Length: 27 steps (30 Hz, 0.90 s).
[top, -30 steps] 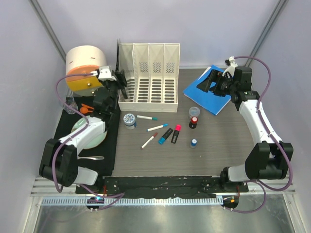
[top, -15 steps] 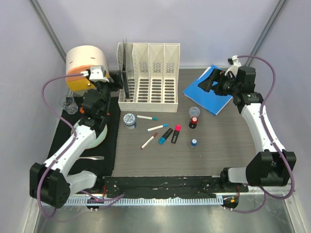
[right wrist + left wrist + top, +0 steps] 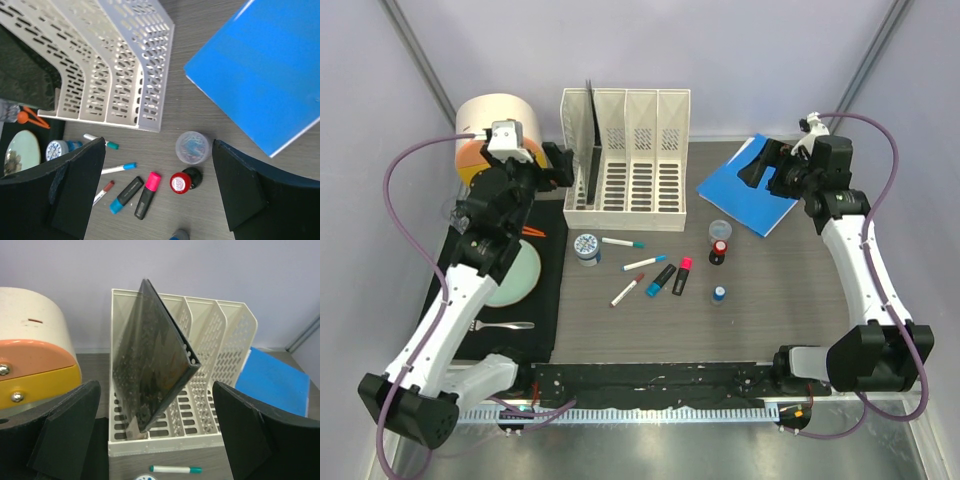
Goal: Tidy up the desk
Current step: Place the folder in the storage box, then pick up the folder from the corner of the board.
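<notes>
The desk (image 3: 770,300) is a dark wood-grain top. A black notebook (image 3: 589,140) (image 3: 155,355) leans tilted in the leftmost slot of the white file organizer (image 3: 630,160) (image 3: 220,340). My left gripper (image 3: 558,165) (image 3: 165,440) hovers just in front of that slot, open and apart from the notebook. My right gripper (image 3: 757,165) (image 3: 157,185) hangs open above the left edge of a blue notebook (image 3: 745,195) (image 3: 265,85), holding nothing. Loose on the desk lie a teal-capped pen (image 3: 176,469), a pink highlighter (image 3: 146,195) and a blue highlighter (image 3: 125,195).
A clear tub of clips (image 3: 719,229) (image 3: 192,147), a red-topped stamp (image 3: 719,250) (image 3: 181,182), a small blue-capped bottle (image 3: 719,294) and a round tin (image 3: 586,245) stand mid-desk. A black mat (image 3: 545,300) at left carries a green plate (image 3: 515,275) and a fork (image 3: 510,325). A cream-and-orange drum (image 3: 490,130) sits back left.
My left gripper opened, let go of the black notebook and pulled back and up; the notebook now leans in the first slot. The right arm shifted slightly to the right.
</notes>
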Motion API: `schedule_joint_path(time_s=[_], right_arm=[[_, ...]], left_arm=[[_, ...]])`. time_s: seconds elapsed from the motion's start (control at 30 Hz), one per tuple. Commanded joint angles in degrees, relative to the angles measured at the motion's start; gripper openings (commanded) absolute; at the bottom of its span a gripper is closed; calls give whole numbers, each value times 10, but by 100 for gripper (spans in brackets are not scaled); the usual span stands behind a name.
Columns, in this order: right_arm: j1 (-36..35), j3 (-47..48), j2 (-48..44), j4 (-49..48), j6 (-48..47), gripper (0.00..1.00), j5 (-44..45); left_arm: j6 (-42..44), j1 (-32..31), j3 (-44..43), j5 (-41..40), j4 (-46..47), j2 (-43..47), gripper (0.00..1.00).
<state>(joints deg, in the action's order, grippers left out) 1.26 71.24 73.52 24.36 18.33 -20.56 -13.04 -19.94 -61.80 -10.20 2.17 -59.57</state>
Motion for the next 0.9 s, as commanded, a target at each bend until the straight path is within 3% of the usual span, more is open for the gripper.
schedule_joint_path(time_s=[0.0, 0.2, 0.33, 0.47, 0.63, 0.87], right_arm=[[2, 38, -8, 42, 5, 94, 92], [25, 42, 7, 66, 53, 96, 151], [87, 22, 24, 61, 100, 96, 92], [143, -8, 30, 47, 112, 96, 52], [164, -36, 29, 37, 119, 96, 63], [194, -87, 35, 4, 131, 96, 46]], left_arm=[[-72, 2, -32, 70, -141, 19, 100], [-112, 0, -20, 146, -168, 41, 100], [-97, -24, -56, 161, -213, 24, 100], [-74, -79, -103, 123, -236, -1, 100], [-37, -200, -161, 43, -272, -65, 100], [-27, -263, -209, 39, -280, -121, 100]])
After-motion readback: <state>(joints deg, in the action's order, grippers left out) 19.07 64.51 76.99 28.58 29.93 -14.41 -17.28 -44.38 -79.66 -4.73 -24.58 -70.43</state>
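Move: From my right hand, the blue folder's middle is about 13 cm ahead and 10 cm to the right, some 26 cm below; the clear cup is roughly 2 cm back and 4 cm left, near table level. From my left hand, that folder lies about 52 cm right, 22 cm ahead and well below. The storage box, already holding the black folder, is about 11 cm right and 17 cm ahead of this hand. With the black folder already released, I swing both empty, wide-open hands to my right. My right hand goes about 12 cm across and then sinks some 8 cm towards the blue folder, while my left travels about 16 cm right and half as far back, past the front of the storage box. Both wrists swivel clockwise about 30 degrees and tip down. ##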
